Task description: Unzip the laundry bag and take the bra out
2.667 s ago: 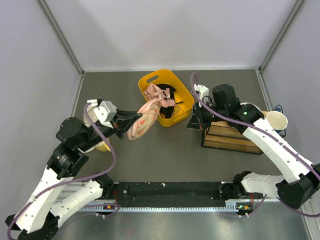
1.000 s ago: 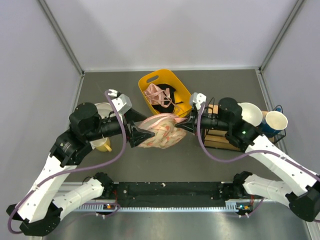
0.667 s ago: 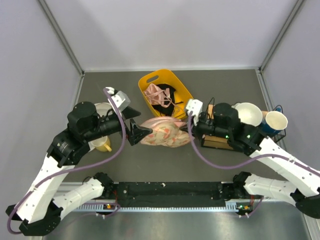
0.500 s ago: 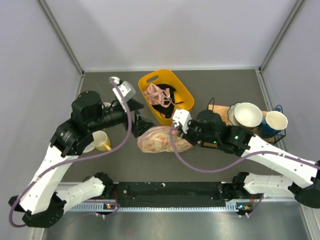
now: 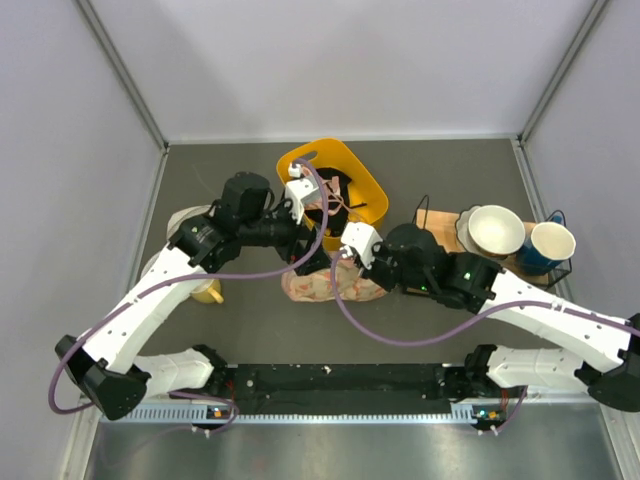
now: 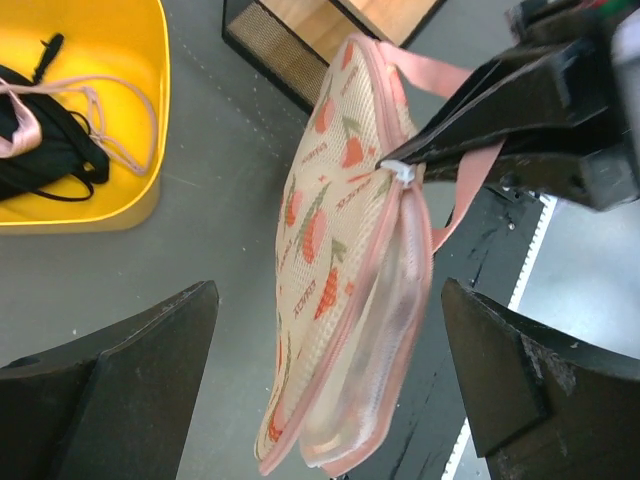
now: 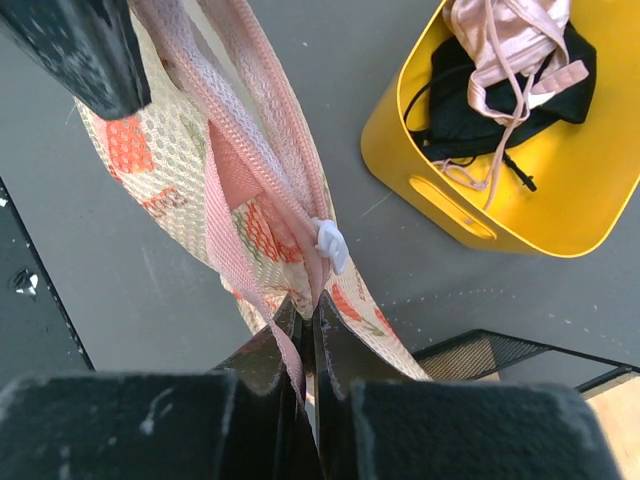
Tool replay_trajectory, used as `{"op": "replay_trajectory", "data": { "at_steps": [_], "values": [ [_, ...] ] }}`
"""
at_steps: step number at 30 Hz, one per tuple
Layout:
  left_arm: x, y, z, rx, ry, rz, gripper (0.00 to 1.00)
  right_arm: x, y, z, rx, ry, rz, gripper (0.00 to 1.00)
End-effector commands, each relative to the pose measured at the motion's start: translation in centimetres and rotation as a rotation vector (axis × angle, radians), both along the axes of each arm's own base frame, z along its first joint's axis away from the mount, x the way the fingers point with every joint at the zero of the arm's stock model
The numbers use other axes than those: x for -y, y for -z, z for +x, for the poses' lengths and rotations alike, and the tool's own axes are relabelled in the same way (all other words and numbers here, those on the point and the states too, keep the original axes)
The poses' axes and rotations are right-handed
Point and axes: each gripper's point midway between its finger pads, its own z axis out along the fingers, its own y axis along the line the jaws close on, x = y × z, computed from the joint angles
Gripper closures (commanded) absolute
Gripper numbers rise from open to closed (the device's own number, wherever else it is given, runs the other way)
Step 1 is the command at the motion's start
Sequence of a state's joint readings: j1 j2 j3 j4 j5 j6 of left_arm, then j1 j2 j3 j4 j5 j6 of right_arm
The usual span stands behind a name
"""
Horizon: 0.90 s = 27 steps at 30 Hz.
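The laundry bag (image 5: 322,284) is a pale pink mesh pouch with orange-red prints, held up on edge in front of the yellow basket. My right gripper (image 7: 308,306) is shut on its pink zip edging just below the white zip pull (image 7: 331,245); from above it (image 5: 343,264) is at the bag's right end. My left gripper (image 6: 328,288) is wide open, with the bag (image 6: 345,290) hanging between its fingers (image 6: 130,380), untouched; from above it (image 5: 306,254) is over the bag's left end. The zip looks closed. The bra is hidden.
The yellow basket (image 5: 362,190) behind the bag holds a pink strappy garment (image 7: 505,40) and a black garment (image 7: 455,75). A wooden crate (image 5: 441,216), a white bowl (image 5: 497,229) and a blue cup (image 5: 551,246) stand right. A yellow mug (image 5: 206,291) stands left.
My left gripper has let go of the bag, opened wide and swung right over it. My right gripper keeps its hold and has lifted the bag on edge.
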<state>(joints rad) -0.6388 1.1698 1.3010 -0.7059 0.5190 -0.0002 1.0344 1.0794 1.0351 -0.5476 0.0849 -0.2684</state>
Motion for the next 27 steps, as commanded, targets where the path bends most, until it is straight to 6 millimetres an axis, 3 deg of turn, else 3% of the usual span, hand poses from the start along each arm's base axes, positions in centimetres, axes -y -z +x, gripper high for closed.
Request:
{"op": "replay_trajectory", "data": {
  "at_steps": [1, 4, 9, 11, 12, 13, 15, 16, 17, 18, 20, 24, 27],
  "values": [
    [0.9, -1.2, 0.0, 0.063, 0.042, -0.070, 0.01, -0.4, -4.2, -0.2, 0.072, -0.017, 0.114, 1.00],
    [1.4, -0.4, -0.2, 0.029, 0.070, -0.067, 0.03, -0.3, -4.5, -0.4, 0.073, -0.023, 0.123, 1.00],
    [2.0, 0.3, -0.5, -0.011, 0.113, -0.072, 0.23, 0.0, -4.5, 0.0, 0.082, 0.005, 0.112, 1.00],
    [2.1, 0.4, -0.7, -0.018, 0.122, -0.074, 0.54, 0.0, -4.6, 0.1, 0.082, 0.016, 0.115, 1.00],
    [2.1, 0.4, -0.8, -0.021, 0.125, -0.075, 0.95, 0.0, -4.7, 0.2, 0.084, 0.019, 0.116, 1.00],
    [2.1, 0.4, -0.8, -0.016, 0.124, -0.076, 1.00, 0.0, -4.8, 0.3, 0.086, 0.024, 0.120, 1.00],
    [1.9, 0.6, -0.9, -0.013, 0.128, -0.070, 1.00, 0.4, -5.2, 0.9, 0.096, 0.077, 0.131, 0.98],
    [1.9, 0.5, -1.0, -0.007, 0.132, -0.071, 1.00, 0.4, -5.4, 1.0, 0.097, 0.088, 0.135, 0.79],
    [1.7, 0.4, -1.0, 0.021, 0.145, -0.070, 1.00, 0.4, -5.8, 0.8, 0.089, 0.086, 0.151, 0.29],
    [1.6, 0.4, -1.1, 0.039, 0.149, -0.069, 1.00, 0.5, -6.1, 0.5, 0.087, 0.077, 0.168, 0.13],
    [1.2, 0.0, -1.2, 0.104, 0.160, -0.073, 1.00, 0.4, -7.2, -0.5, 0.075, 0.039, 0.215, 0.01],
    [0.5, -1.5, -1.4, 0.268, 0.172, -0.109, 1.00, 1.5, -11.7, -3.0, 0.107, -0.050, 0.352, 0.02],
    [-0.3, -2.0, -2.0, 0.377, 0.188, -0.118, 1.00, 2.5, -14.5, -3.8, 0.136, -0.058, 0.428, 0.09]
  ]
}}
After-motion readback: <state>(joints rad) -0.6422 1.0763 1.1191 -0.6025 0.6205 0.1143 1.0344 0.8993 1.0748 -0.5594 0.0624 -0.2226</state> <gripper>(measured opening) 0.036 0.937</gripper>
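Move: The laundry bag, hanging from the right hand's closed fingers, already reaches between the left hand's open ones: its middle lies about 2 cm right, 2 cm back and 5 cm below the left hand, and some 6 cm left and 1 cm back of the right hand, about 1 cm above it. The yellow basket stands roughly 18 cm ahead of the left hand and 2 cm right, well below; the wooden rack lies 24 cm right of the right hand and 4 cm ahead. Easing right, back and slightly down by about 2 cm, the left hand shuts its wide-open fingers on the bag's zipped edge, left of the slider. Only then does the right hand, nearly still until now, open wide, let go and climb some 7 cm clear, while the left keeps its pinch, sinks another centimetre or so and draws back left. ##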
